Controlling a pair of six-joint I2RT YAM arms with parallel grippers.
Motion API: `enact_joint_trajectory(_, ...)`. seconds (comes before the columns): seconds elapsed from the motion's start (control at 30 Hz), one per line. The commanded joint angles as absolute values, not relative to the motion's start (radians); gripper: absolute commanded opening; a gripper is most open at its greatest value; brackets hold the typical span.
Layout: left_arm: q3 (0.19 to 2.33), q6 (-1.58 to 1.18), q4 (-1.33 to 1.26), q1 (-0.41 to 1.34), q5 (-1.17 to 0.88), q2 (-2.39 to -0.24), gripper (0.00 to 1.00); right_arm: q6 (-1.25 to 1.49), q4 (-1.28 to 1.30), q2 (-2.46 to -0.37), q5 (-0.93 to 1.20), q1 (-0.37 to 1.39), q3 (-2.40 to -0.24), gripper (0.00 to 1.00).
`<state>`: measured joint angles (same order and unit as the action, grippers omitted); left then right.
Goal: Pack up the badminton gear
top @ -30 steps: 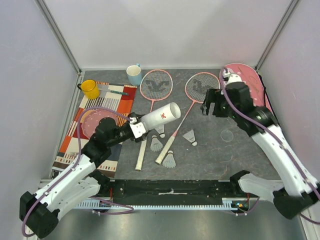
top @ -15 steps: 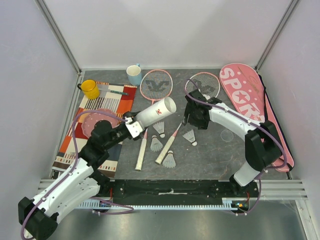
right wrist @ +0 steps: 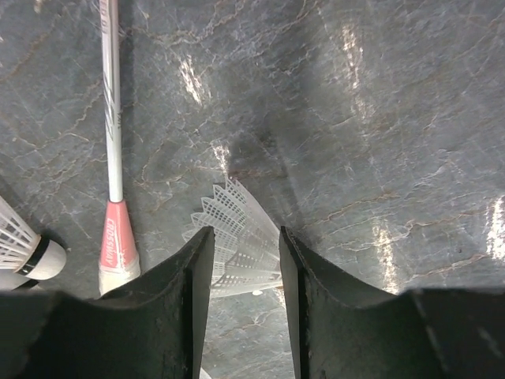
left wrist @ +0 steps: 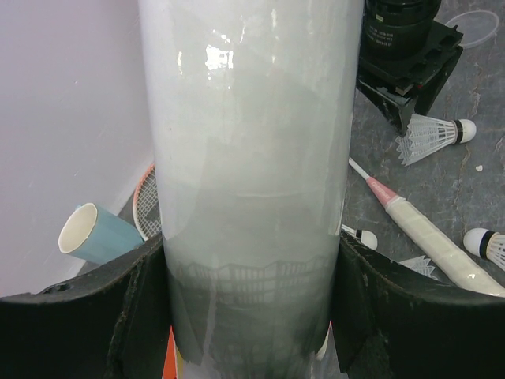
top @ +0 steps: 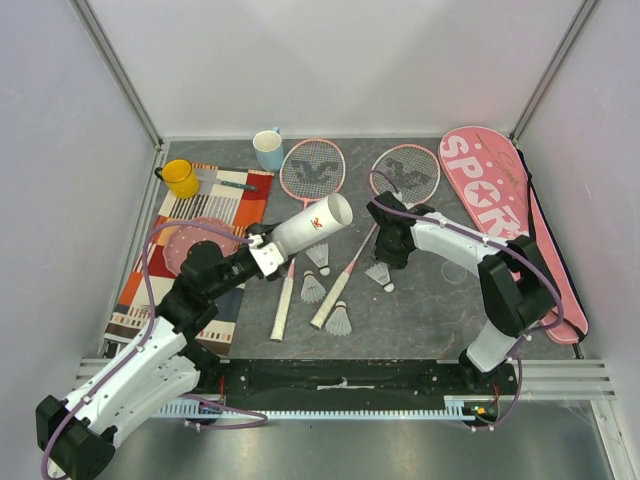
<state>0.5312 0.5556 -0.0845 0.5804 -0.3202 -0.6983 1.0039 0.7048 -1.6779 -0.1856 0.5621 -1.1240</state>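
My left gripper point(top: 268, 254) is shut on the long white tube point(top: 312, 225), which points up and right with its open mouth raised; in the left wrist view the tube point(left wrist: 252, 158) fills the space between both fingers point(left wrist: 118, 316). My right gripper point(top: 385, 260) is down at the table over a white shuttlecock point(top: 380, 273). In the right wrist view its fingers point(right wrist: 193, 308) press either side of the shuttlecock's point(right wrist: 237, 237) skirt, which still lies on the table. Two pink rackets point(top: 312, 168) point(top: 405, 172) lie side by side. The pink bag point(top: 500, 190) lies at the right.
Three more shuttlecocks point(top: 319, 257) point(top: 313, 289) point(top: 338, 320) lie among the racket handles point(top: 283, 305). A clear round lid point(top: 455, 270) lies right of my right gripper. A blue mug point(top: 268, 150), a yellow mug point(top: 181, 178) and a striped mat point(top: 160, 290) sit at the left.
My right arm dropped onto a shuttlecock, its jaws narrowing around the skirt. The left arm tilted the tube slightly and kept hold.
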Motion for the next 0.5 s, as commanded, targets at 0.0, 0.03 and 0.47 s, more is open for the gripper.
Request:
enact_joint_trajectory(0.0,0.554,0.531,-0.153,0.583,-0.345,-0.681,0.40,1.035,0.683,-1.686,-0.193,0.575,-1.111,0.41)
enact_joint_trajectory(0.03,0.555,0.531,-0.153,0.583,-0.347,-0.681,0.40,1.035,0.683,-1.686,-0.195,0.575,-1.109,0.39)
enact_joint_trajectory(0.47,0.557,0.523,-0.152,0.583,-0.359,-0.706,0.40,0.878,0.738,-1.462,-0.288,0.575,-1.187,0.00)
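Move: The shuttlecock to be gripped is right at the right hand, its feather skirt already between the half-open fingers, its middle some 2 cm back and 1 cm below. The right racket's grip lies about 13 cm left and 10 cm back of the hand, another shuttlecock about 17 cm left and 2 cm ahead, and the clear lid 19 cm right and 1 cm back. From the left hand, the shuttlecock is roughly 25 cm right, level, and 20 cm below. Barely sinking at first, the right hand closes its half-open fingers fully, pinching the thin skirt of the shuttlecock, then rises about 3 cm from its lowest point, tilting the fingertips some 5 degrees forward. The left hand stays in place, still holding the white tube aslant over the table with its mouth to the right. ##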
